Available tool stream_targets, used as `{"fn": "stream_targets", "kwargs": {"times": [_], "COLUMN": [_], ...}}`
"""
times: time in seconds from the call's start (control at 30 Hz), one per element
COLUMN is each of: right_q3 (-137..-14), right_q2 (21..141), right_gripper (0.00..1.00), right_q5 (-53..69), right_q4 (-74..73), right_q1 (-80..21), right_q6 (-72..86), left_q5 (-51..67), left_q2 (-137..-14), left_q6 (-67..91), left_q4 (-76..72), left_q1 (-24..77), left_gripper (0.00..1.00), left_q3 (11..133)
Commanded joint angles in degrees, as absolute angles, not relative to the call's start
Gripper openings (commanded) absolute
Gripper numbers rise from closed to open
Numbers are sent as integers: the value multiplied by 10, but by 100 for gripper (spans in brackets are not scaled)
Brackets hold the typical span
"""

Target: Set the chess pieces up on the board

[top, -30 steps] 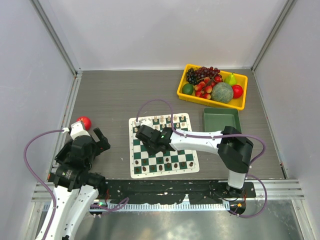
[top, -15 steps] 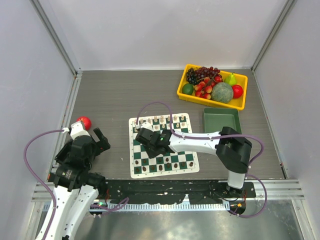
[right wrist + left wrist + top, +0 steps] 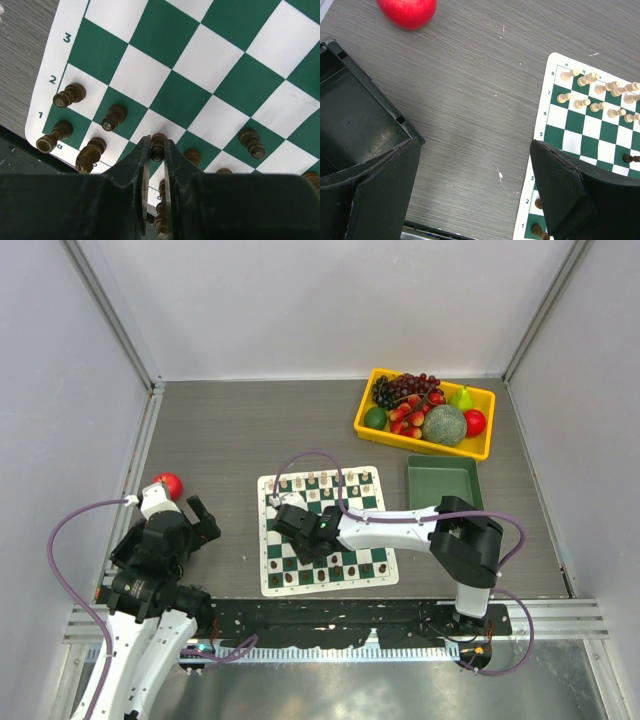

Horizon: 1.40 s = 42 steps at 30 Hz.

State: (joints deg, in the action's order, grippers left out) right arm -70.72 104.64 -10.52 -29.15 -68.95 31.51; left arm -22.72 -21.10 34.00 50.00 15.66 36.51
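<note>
The green-and-white board (image 3: 330, 587) lies at the table's middle, with cream chess pieces (image 3: 325, 480) along its far rows and dark chess pieces (image 3: 330, 568) along its near rows. My right gripper (image 3: 288, 523) hangs over the board's left half. In the right wrist view it (image 3: 157, 142) is shut on a dark pawn (image 3: 158, 147), just above the near rows of the board (image 3: 200, 55), among other dark men (image 3: 70, 95). My left gripper (image 3: 195, 520) stays left of the board, open (image 3: 475, 150) over bare table, with cream men (image 3: 590, 92) to its right.
A red apple (image 3: 168, 484) lies by the left wall, beyond the left gripper. A yellow tray (image 3: 415, 442) of fruit stands at the back right. A plain green bin (image 3: 442, 480) sits just right of the board. Walls close in on three sides.
The right gripper has moved a little toward the near edge over the board's left half, still holding the dark pawn. The left arm has not moved.
</note>
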Motion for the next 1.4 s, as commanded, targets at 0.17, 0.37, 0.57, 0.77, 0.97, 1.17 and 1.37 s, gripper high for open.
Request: {"fn": "stream_targets", "kwargs": {"times": [0.17,0.37,0.57,0.77,0.97,1.17,1.37], "right_q3": [-711,-712,-723,-694,-643,-645,-663], "right_q2": [1060,1046,992,914,888,926,982], "right_gripper": [20,29,38,45,45,47,47], "right_q5": [-99,-98,-149,-194,-183,-153,-131], "right_q4": [-273,-271,-301,-309,-305,-299,-294], "right_q1": [-693,-693,-693,-667,-613,-601,-600], "right_q6": [323,319,311,305,305,298,293], "left_q5": [-228,-228,-228,-227,-227,-227,-228], "left_q2": [-213,-214,-215,-218,-219,-219,-217], "left_q6": [338,338,338,338,338,338,338], "left_q4": [485,484,485,486,485,486,486], "left_q1": [154,154,154,154,154,154,155], "left_gripper": [99,99,99,99,99,99,99], "left_q3": [363,363,363,364,364,364,364]}}
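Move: The dark pawn in the right fingers hangs just over its white square, which lies straight below, about 3 cm under the hand point. Dark pawns stand some 4 cm to the hand's left and 4 cm to its right, level with it. A stray pawn stands about 4 cm ahead and 7 cm to the right, another 4 cm ahead and 14 cm right. From the left hand the white square is roughly 23 cm right, 3 cm back and 15 cm below. The held pawn is lowered under 1 cm onto its white square and the right fingers open to let go. The emptied hand lifts about 8 cm, arcs forward and to the right over the neighbouring pawn, then sinks some 6 cm, still open and turned about 10 degrees clockwise, to come close around the stray pawn without closing. ##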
